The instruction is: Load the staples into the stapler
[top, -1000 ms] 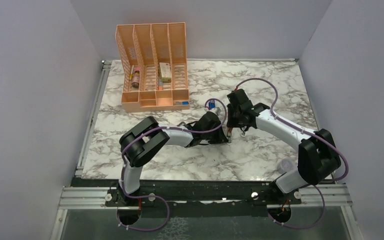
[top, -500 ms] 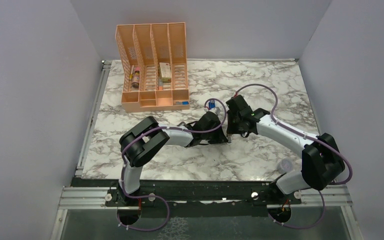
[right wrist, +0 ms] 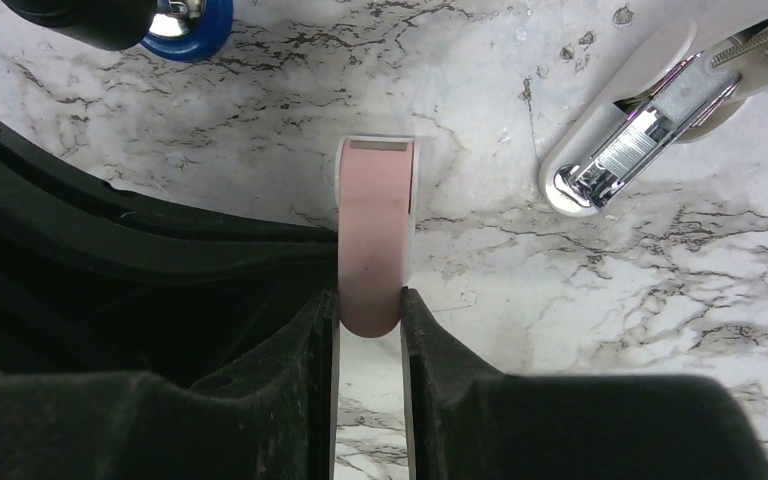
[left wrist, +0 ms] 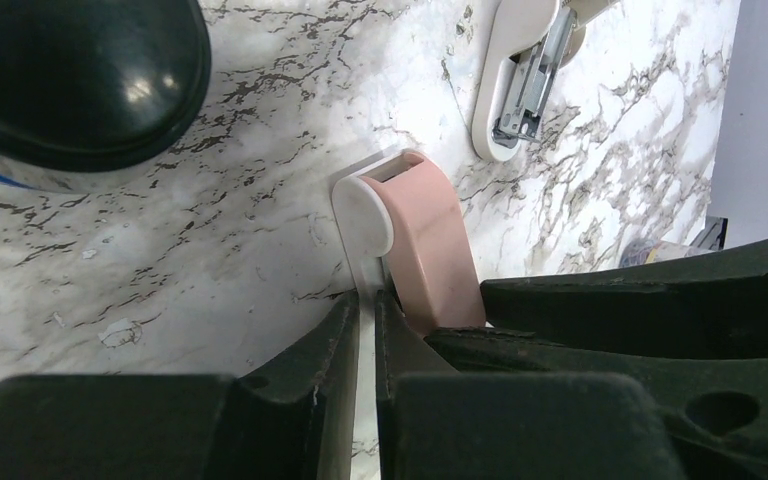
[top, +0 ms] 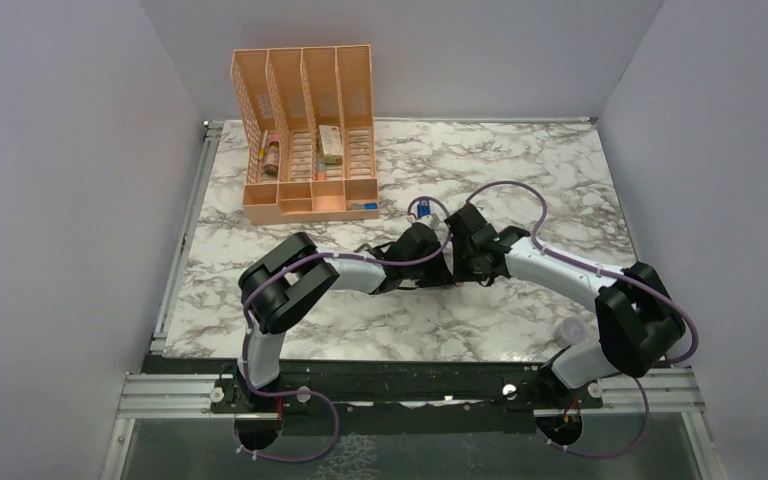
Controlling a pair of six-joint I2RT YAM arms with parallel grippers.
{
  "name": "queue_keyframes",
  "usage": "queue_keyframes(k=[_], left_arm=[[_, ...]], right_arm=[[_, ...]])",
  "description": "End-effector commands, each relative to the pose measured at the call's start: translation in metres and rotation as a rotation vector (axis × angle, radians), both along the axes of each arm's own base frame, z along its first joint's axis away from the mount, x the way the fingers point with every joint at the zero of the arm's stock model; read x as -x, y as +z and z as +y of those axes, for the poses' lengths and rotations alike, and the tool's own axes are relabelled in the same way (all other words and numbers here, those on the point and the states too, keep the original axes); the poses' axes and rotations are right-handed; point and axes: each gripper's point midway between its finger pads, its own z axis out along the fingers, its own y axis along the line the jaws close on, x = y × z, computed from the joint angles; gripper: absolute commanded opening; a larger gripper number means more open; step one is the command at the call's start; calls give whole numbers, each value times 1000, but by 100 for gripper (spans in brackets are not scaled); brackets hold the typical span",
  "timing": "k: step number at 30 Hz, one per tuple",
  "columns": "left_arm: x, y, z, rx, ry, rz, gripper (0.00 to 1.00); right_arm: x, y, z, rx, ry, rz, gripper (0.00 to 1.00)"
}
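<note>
A pink piece (right wrist: 372, 220) with a white side plate (left wrist: 363, 205) stands on the marble between both grippers. My left gripper (left wrist: 367, 300) is shut on the thin white plate. My right gripper (right wrist: 370, 300) has its jaws against both sides of the pink piece's rounded end. In the top view the two grippers (top: 453, 270) meet at the table's middle. A blue and black thing (right wrist: 195, 22) lies just beyond them (top: 420, 208); the left arm hides the rest of it. No staple strips or red-pink box can be made out.
A white curved piece with a metal channel and spring (right wrist: 620, 140) lies on the marble right of the pink piece (left wrist: 520, 80). A peach desk organizer (top: 305, 130) stands at the back left. A small clear cup (top: 570, 328) sits by the right arm's base.
My right gripper has moved down and nearer, together with the pink piece. The left arm has stayed put.
</note>
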Motion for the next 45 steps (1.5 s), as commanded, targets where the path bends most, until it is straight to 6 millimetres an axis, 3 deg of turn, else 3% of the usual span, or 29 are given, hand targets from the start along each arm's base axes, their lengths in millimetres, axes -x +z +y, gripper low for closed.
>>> queue_keyframes(k=[1, 7, 10, 16, 22, 30, 36, 39, 45], left_arm=[[0, -20, 19, -81, 36, 13, 12], [-2, -15, 25, -81, 56, 2, 11], [-4, -14, 30, -84, 79, 4, 11], [-8, -10, 40, -70, 132, 10, 13], [-13, -3, 47, -80, 154, -10, 17], [-16, 0, 54, -98, 174, -29, 20], [-21, 12, 63, -106, 205, -68, 24], [-21, 18, 66, -108, 204, -88, 33], [-22, 23, 65, -115, 197, -91, 37]], right_arm=[[5, -21, -7, 57, -31, 30, 21], [9, -46, -12, 98, -44, 80, 21], [10, -49, -13, 100, -54, 87, 20], [-7, -22, -3, 53, -71, 2, 24], [-24, 1, 2, 35, -103, -62, 35], [-31, 14, 2, 26, -119, -99, 53], [-24, -3, 5, 34, -87, -43, 58], [-19, -15, 6, 37, -80, -8, 58], [-18, -30, 13, 30, -68, 33, 51]])
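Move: The right hand already pinches the near end of the pink stapler's lid; that stapler's middle lies about 2 cm ahead of it and 2 cm lower. From this hand the blue stapler's middle is roughly 11 cm ahead and 7 cm left, and the open white stapler about 5 cm ahead and 6 cm right, both some 3 cm down. The left fingertips are at the near part of the pink stapler's white base, its middle about 2 cm ahead, 1 cm right and level. Still pinching the pink lid, the right hand presses it down about 1 cm towards the white base, eases up slightly, then opens and lets go, shifts forward some 2 cm and sinks over 2 cm with its fingers astride the stapler. Meanwhile the left fingers come free of the base, drawing off about 6 cm left and slightly forward while opening, turning some 10 degrees counter-clockwise. ##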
